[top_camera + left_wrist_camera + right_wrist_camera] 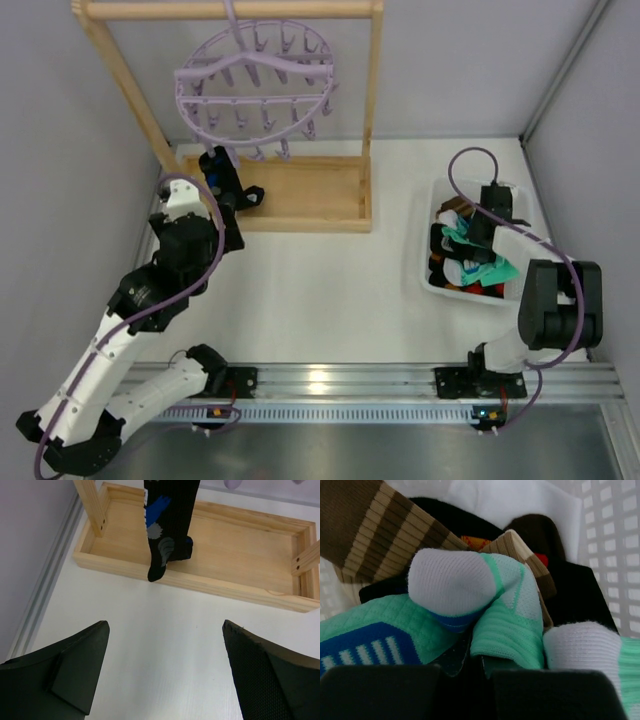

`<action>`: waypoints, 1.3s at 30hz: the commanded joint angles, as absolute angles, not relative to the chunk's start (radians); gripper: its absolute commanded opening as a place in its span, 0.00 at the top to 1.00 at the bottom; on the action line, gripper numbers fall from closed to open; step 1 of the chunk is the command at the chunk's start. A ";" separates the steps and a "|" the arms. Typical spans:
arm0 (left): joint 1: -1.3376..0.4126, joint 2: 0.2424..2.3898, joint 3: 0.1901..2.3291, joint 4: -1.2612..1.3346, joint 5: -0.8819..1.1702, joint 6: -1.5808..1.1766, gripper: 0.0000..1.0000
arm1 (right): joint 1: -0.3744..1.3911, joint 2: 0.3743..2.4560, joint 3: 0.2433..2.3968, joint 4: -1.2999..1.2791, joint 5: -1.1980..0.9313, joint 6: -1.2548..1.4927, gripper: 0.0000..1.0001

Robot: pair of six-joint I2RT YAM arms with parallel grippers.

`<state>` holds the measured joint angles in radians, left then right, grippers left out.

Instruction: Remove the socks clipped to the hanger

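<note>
The lilac hanger (255,85) hangs from the wooden rack's top bar. One black sock (167,525) with blue and grey marks dangles from it over the rack's base tray; it shows dark in the top view (213,165). My left gripper (165,625) is open wide a little short of this sock, with nothing between its fingers (75,670); from above it (235,195) sits at the tray's left end. My right gripper (479,662) is shut, tips against a teal sock (507,630) in the basket. Brown striped socks (375,525) and black ones lie there too.
The light wooden rack (300,195) stands at the back left, its upright post (90,502) just left of the hanging sock. The white perforated basket (432,200) sits at the right by the wall. The right gripper (478,240) is over it.
</note>
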<state>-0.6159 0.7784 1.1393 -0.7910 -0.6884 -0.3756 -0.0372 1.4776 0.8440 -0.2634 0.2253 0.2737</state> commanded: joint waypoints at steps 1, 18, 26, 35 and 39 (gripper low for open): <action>-0.615 0.765 1.120 -0.801 -0.782 -0.417 0.02 | -0.052 1.568 0.830 -0.193 0.150 0.334 1.00; -0.421 0.784 1.111 -0.692 -0.631 -0.401 0.02 | -0.060 1.177 0.992 -0.397 0.126 0.265 0.24; 0.023 0.925 1.077 -0.580 -0.129 -0.429 0.02 | -0.032 0.870 0.700 0.250 -0.704 0.456 0.01; 0.100 1.069 1.092 -0.462 0.120 -0.258 0.02 | 0.314 0.900 0.634 0.256 -0.561 0.366 0.00; 0.106 1.144 1.054 -0.348 0.123 -0.180 0.02 | 0.316 0.905 0.634 0.276 -0.595 0.382 0.01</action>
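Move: From the left hand, the black sock's middle hangs about 15 cm straight ahead and some 7 cm lower. The hanger's middle is about 22 cm ahead, 8 cm right and 10 cm up; the wooden base lies 22 cm ahead, 7 cm right and 30 cm down. The right hand, holding the mint sock, is about over the bin's middle, 2 cm above; a brown striped sock lies some 6 cm ahead and 5 cm left. Open the right gripper wide to let go of the mint sock in the bin, lift about 20 cm, then swing some 24 cm left and a little back, turning counter-clockwise. Meanwhile bring the open left gripper left, then forward and down, net about 10 cm ahead, towards the hanging black sock, without shutting on the sock. ##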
